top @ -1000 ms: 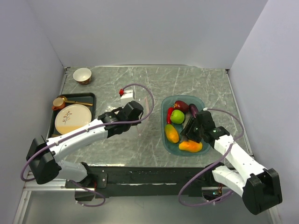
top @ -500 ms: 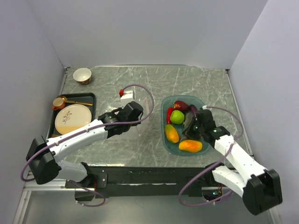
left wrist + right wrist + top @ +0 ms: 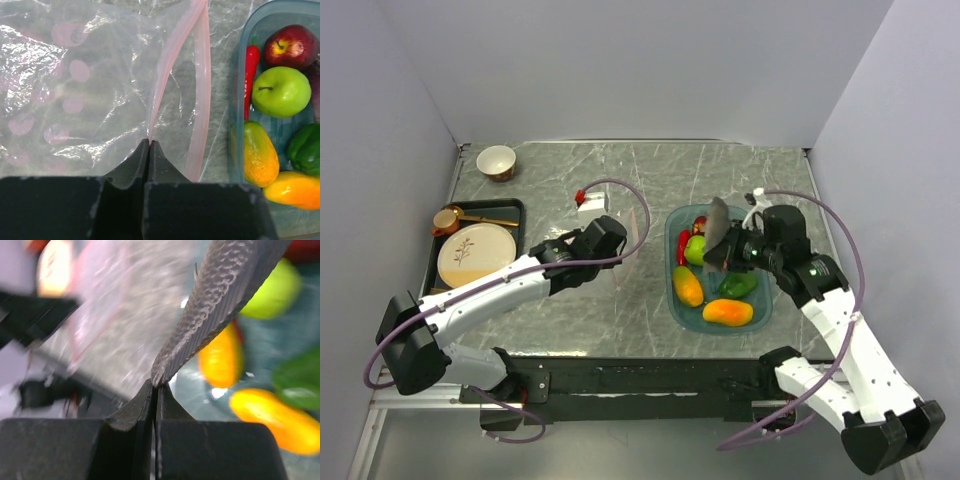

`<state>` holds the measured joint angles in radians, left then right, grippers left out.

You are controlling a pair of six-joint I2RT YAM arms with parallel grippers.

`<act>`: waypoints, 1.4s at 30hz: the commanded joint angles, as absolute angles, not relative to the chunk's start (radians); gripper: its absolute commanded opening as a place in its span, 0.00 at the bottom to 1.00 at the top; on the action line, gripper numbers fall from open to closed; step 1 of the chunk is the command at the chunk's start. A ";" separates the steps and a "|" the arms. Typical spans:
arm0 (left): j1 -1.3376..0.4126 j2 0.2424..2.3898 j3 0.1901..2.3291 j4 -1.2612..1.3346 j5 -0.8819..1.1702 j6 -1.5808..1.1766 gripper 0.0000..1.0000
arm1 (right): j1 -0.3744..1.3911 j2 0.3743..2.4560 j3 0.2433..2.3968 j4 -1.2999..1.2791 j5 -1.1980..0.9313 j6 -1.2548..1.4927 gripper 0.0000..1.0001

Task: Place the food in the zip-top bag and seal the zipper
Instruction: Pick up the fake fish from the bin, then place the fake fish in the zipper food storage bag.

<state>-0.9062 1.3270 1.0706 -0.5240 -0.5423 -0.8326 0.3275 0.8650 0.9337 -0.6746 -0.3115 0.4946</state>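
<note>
My left gripper (image 3: 149, 143) is shut on the pink zipper strip (image 3: 165, 75) of the clear zip-top bag (image 3: 75, 90) and holds its mouth apart left of the teal tray (image 3: 673, 296). My right gripper (image 3: 728, 252) is shut on the end of a grey ribbed piece (image 3: 225, 295) and holds it above the tray, pointing toward the back. In the tray lie a green apple (image 3: 280, 91), a dark red apple (image 3: 291, 46), a red chili (image 3: 250, 70), a green pepper (image 3: 740, 284) and two mangoes (image 3: 688, 286) (image 3: 727, 313). A sliver of purple eggplant (image 3: 316, 75) shows at the frame edge.
A black tray at the left holds a patterned plate (image 3: 476, 254) and a small orange cup (image 3: 446, 220). A white bowl (image 3: 496, 161) sits in the back left corner. A white block with a red tip (image 3: 588, 205) is mounted on my left arm. Grey walls enclose the table.
My right gripper shut on the grey ribbed piece and lifted it out of the tray, up and leftward, which uncovered the green pepper. The left arm and bag have stayed put.
</note>
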 commanded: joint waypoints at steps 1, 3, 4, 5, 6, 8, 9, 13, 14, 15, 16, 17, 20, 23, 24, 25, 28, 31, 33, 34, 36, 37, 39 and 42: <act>-0.902 1.330 1.126 -0.520 -0.543 -0.831 0.01 | 0.327 0.922 0.996 -0.649 -0.639 0.356 0.00; -0.902 1.330 1.132 -0.526 -0.548 -0.838 0.01 | 0.327 0.934 0.996 -0.643 -0.688 0.318 0.00; -0.902 1.325 1.134 -0.529 -0.549 -0.839 0.01 | 0.328 0.940 0.999 -0.643 -0.740 0.305 0.00; -0.903 1.324 1.134 -0.528 -0.551 -0.841 0.01 | 0.328 0.948 1.006 -0.650 -0.770 0.290 0.00; -0.902 1.322 1.129 -0.526 -0.551 -0.841 0.01 | 0.330 0.960 1.011 -0.667 -0.799 0.260 0.00; -0.902 1.322 1.129 -0.522 -0.554 -0.842 0.01 | 0.334 0.972 1.023 -0.679 -0.851 0.242 0.00; -0.903 1.325 1.132 -0.523 -0.552 -0.844 0.01 | 0.337 0.980 1.023 -0.686 -0.860 0.235 0.00; -0.902 1.344 1.132 -0.520 -0.551 -0.845 0.01 | 0.370 0.997 0.996 -0.647 -0.940 0.247 0.00; -0.903 1.345 1.131 -0.514 -0.548 -0.845 0.01 | 0.380 1.005 0.993 -0.643 -0.952 0.250 0.00; -0.904 1.339 1.126 -0.508 -0.539 -0.842 0.01 | 0.388 1.028 0.991 -0.644 -0.960 0.244 0.00; -0.904 1.335 1.117 -0.503 -0.535 -0.841 0.01 | 0.415 1.038 0.980 -0.640 -0.962 0.248 0.00; -0.904 1.332 1.112 -0.499 -0.534 -0.842 0.01 | 0.429 1.051 0.971 -0.611 -0.957 0.264 0.00; -0.904 1.315 1.098 -0.482 -0.529 -0.838 0.01 | 0.472 1.093 0.951 -0.578 -0.959 0.281 0.00; -0.902 1.302 1.092 -0.469 -0.519 -0.825 0.01 | 0.502 1.129 0.940 -0.530 -0.966 0.307 0.00; -0.903 1.302 1.091 -0.465 -0.515 -0.818 0.01 | 0.505 1.137 0.940 -0.513 -0.986 0.311 0.00; -0.905 1.299 1.091 -0.463 -0.511 -0.812 0.01 | 0.506 1.143 0.937 -0.494 -0.998 0.319 0.00; -0.916 1.269 1.051 -0.425 -0.493 -0.755 0.01 | 0.508 1.172 0.934 -0.428 -1.028 0.351 0.00; -0.914 1.230 1.008 -0.405 -0.459 -0.713 0.01 | 0.506 1.226 0.946 -0.431 -1.043 0.341 0.00; -0.916 1.203 0.986 -0.388 -0.416 -0.690 0.01 | 0.506 1.258 0.950 -0.408 -1.060 0.345 0.00; -0.914 1.195 0.964 -0.371 -0.401 -0.687 0.01 | 0.506 1.270 0.954 -0.405 -1.071 0.344 0.00; -0.916 1.164 0.933 -0.342 -0.358 -0.680 0.01 | 0.506 1.314 0.974 -0.423 -1.066 0.330 0.00; -0.917 1.157 0.924 -0.331 -0.345 -0.673 0.01 | 0.508 1.339 0.979 -0.425 -1.057 0.333 0.00; -0.920 1.137 0.908 -0.301 -0.321 -0.669 0.01 | 0.508 1.365 0.991 -0.404 -1.065 0.347 0.00; -0.928 1.134 0.910 -0.279 -0.290 -0.649 0.01 | 0.506 1.407 1.000 -0.325 -1.071 0.409 0.00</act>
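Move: The right hand already holds the fake fish by its tail above the bin; the bag mouth lies about 17 cm left, 3 cm ahead and 9 cm below. Under it by some 16 cm are the yellow mango, 4 cm left and level, and the green apple, 1 cm left, 8 cm ahead. The left hand still pinches the upper lip, the mouth's middle some 3 cm right, 2 cm ahead and 3 cm below. Right hand carries the fish about 12 cm left, slightly back, then down, turning counter-clockwise 45 degrees, into the bag mouth. ##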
